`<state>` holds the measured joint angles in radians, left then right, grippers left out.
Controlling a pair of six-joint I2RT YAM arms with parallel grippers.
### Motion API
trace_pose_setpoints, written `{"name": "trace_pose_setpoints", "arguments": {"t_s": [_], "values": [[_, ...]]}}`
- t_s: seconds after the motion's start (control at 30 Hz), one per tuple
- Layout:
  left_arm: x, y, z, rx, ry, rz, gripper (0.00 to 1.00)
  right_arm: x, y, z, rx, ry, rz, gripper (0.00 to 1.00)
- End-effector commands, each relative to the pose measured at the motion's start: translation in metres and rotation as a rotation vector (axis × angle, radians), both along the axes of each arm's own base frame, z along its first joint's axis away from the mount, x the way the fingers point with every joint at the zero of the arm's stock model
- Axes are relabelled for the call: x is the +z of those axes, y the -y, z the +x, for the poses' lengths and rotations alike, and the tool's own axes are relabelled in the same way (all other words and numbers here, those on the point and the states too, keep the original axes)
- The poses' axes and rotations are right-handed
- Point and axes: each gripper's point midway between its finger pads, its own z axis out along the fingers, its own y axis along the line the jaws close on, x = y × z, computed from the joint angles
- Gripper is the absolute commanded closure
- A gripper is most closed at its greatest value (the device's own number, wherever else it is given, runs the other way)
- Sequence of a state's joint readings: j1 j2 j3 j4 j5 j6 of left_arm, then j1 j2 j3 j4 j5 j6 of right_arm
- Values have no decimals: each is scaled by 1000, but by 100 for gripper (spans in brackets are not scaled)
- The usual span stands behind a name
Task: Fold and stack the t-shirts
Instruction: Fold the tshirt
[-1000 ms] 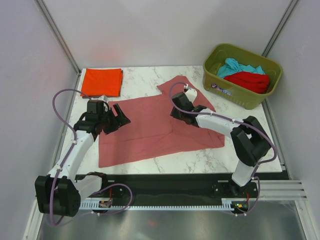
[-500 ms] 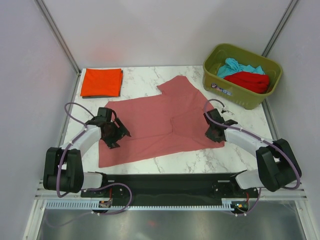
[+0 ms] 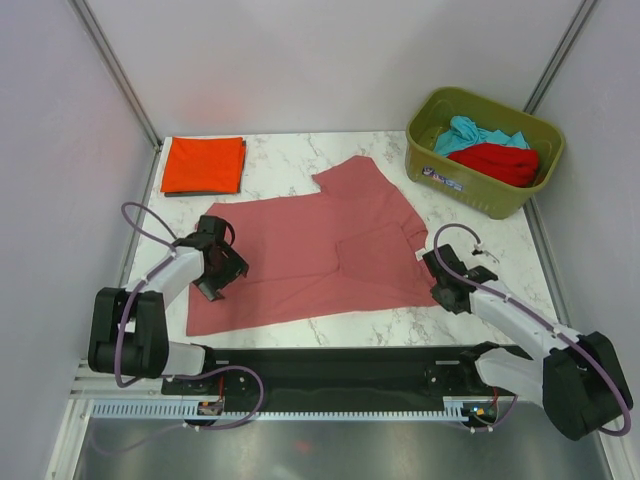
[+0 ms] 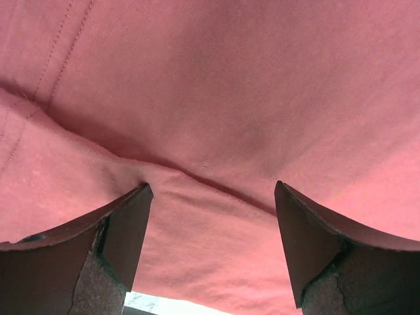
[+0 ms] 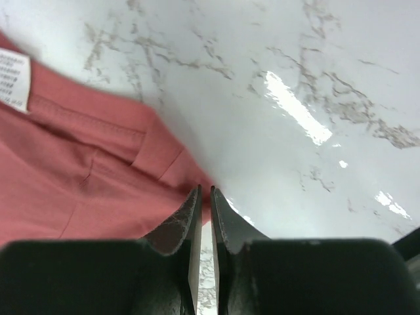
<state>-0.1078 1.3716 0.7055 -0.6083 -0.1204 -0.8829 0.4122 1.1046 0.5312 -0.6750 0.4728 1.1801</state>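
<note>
A dusty pink t-shirt (image 3: 310,250) lies spread flat across the middle of the marble table. My left gripper (image 3: 220,272) rests on its left edge, open wide, with pink cloth (image 4: 216,118) rumpled into a ridge between the fingers (image 4: 125,230). My right gripper (image 3: 438,272) is at the shirt's right edge, jaws shut on a corner of the hem (image 5: 164,157); the gripper (image 5: 205,191) shows only a thin slit. A folded orange-red t-shirt (image 3: 203,165) lies at the back left. A teal t-shirt (image 3: 468,132) and a bright red t-shirt (image 3: 497,163) sit crumpled in the bin.
The olive-green plastic bin (image 3: 455,178) stands at the back right corner. Grey walls close in the table on three sides. Bare marble (image 5: 308,98) shows to the right of the pink shirt, and a white label (image 5: 13,79) sits on its inner hem.
My right arm swung from the shirt's middle to its right edge and closed there; the shirt shifted slightly. My left gripper came down and nearer along the left edge, staying open.
</note>
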Motion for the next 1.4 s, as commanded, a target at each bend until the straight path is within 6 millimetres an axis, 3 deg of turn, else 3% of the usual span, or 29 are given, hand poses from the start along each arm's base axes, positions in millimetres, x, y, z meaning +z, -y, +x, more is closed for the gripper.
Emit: {"name": "trace_pose_setpoints", "arguments": {"t_s": [0.0,0.17,0.23,0.27,0.3,0.37,0.4,0.43,0.47,0.5,0.53,0.57,0.6,0.63,0.67,0.7,0.73,0.77,0.8,0.83,0.87,0.9,0.97,1.0,1.03,1.1,1.13,1.27,1.37], "values": [[3,-23,-17,61,-52,113,16,-3,15,-19,-81,-15,-23,83],[49,-1,11,-30,112,1,16,17,3,-9,-32,63,44,73],[77,-1,32,-101,189,21,16,49,-17,22,120,158,71,59],[86,-2,40,-127,214,23,16,59,-24,33,172,181,68,56],[94,0,47,-154,233,22,16,87,-36,53,248,248,74,55],[116,-5,66,-170,296,37,15,108,-66,86,485,305,64,51],[123,-6,75,-182,324,35,15,147,-77,112,527,385,55,52],[131,-5,88,-201,361,15,15,159,-84,125,571,394,33,51],[136,-13,95,-189,374,9,16,151,-95,141,691,347,-14,50],[141,-11,100,-199,390,-29,16,188,-107,166,735,424,-29,50],[148,-25,110,-159,410,-32,16,174,-115,184,778,378,-60,49],[151,-29,114,-149,421,-37,16,178,-120,196,843,379,-89,48],[152,-34,118,-138,424,-43,16,204,-128,216,875,437,-101,48],[154,-44,124,-113,431,-60,16,187,-137,232,917,405,-101,46],[152,-50,127,-95,427,-68,16,187,-145,242,961,409,-91,43],[149,-56,130,-82,420,-81,16,208,-161,256,1055,473,-62,40],[150,-56,134,-89,426,-123,17,205,-163,267,1063,460,-70,37],[138,-69,138,-58,395,-144,17,178,-165,284,1073,400,-78,35],[134,-75,141,-49,386,-149,18,194,-168,299,1100,427,-89,34],[133,-89,146,-29,384,-138,18,166,-171,313,1118,371,-79,33],[122,-95,148,-14,356,-143,19,163,-174,321,1138,367,-75,32],[117,-103,150,-1,343,-128,19,177,-176,335,1141,404,-95,32],[110,-119,151,32,324,-86,20,149,-172,352,1139,358,-115,30],[101,-129,150,53,296,-46,20,155,-166,365,1126,380,-127,29],[99,-133,152,49,287,-26,20,131,-165,373,1133,345,-119,28],[89,-143,159,52,267,8,20,125,-159,387,1124,350,-135,27],[84,-144,162,35,259,12,19,107,-156,392,1123,323,-137,24],[58,-131,184,-83,231,-88,13,86,-148,412,1118,342,-105,21],[43,-144,184,-54,185,-31,14,76,-145,428,1105,374,-94,21]]}}
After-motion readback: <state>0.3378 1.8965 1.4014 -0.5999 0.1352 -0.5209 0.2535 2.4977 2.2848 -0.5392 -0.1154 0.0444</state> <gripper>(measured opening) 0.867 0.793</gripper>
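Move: The t-shirt's far-left corner lies about 21 cm ahead of the left hand and 8 cm to its left, roughly at fingertip height; the orange folded shirt sits some 12 cm beyond that corner. For the right hand, the t-shirt's far-right sleeve corner is about 43 cm ahead and 15 cm left, also near fingertip height. The white collar tag is 12 cm ahead of it and 3 cm left, the green bin roughly 35 cm ahead and 13 cm right. The t-shirt's near part is released as both hands slip back a centimetre or two, then lift off and arc forward and left over the cloth. The right hand goes some 40 cm to hover at the far-right sleeve corner, opening wide and turning about 60 degrees counter-clockwise; the left, staying open, travels less than half as far towards the far-left corner. Both sink near the end, still above the table. ##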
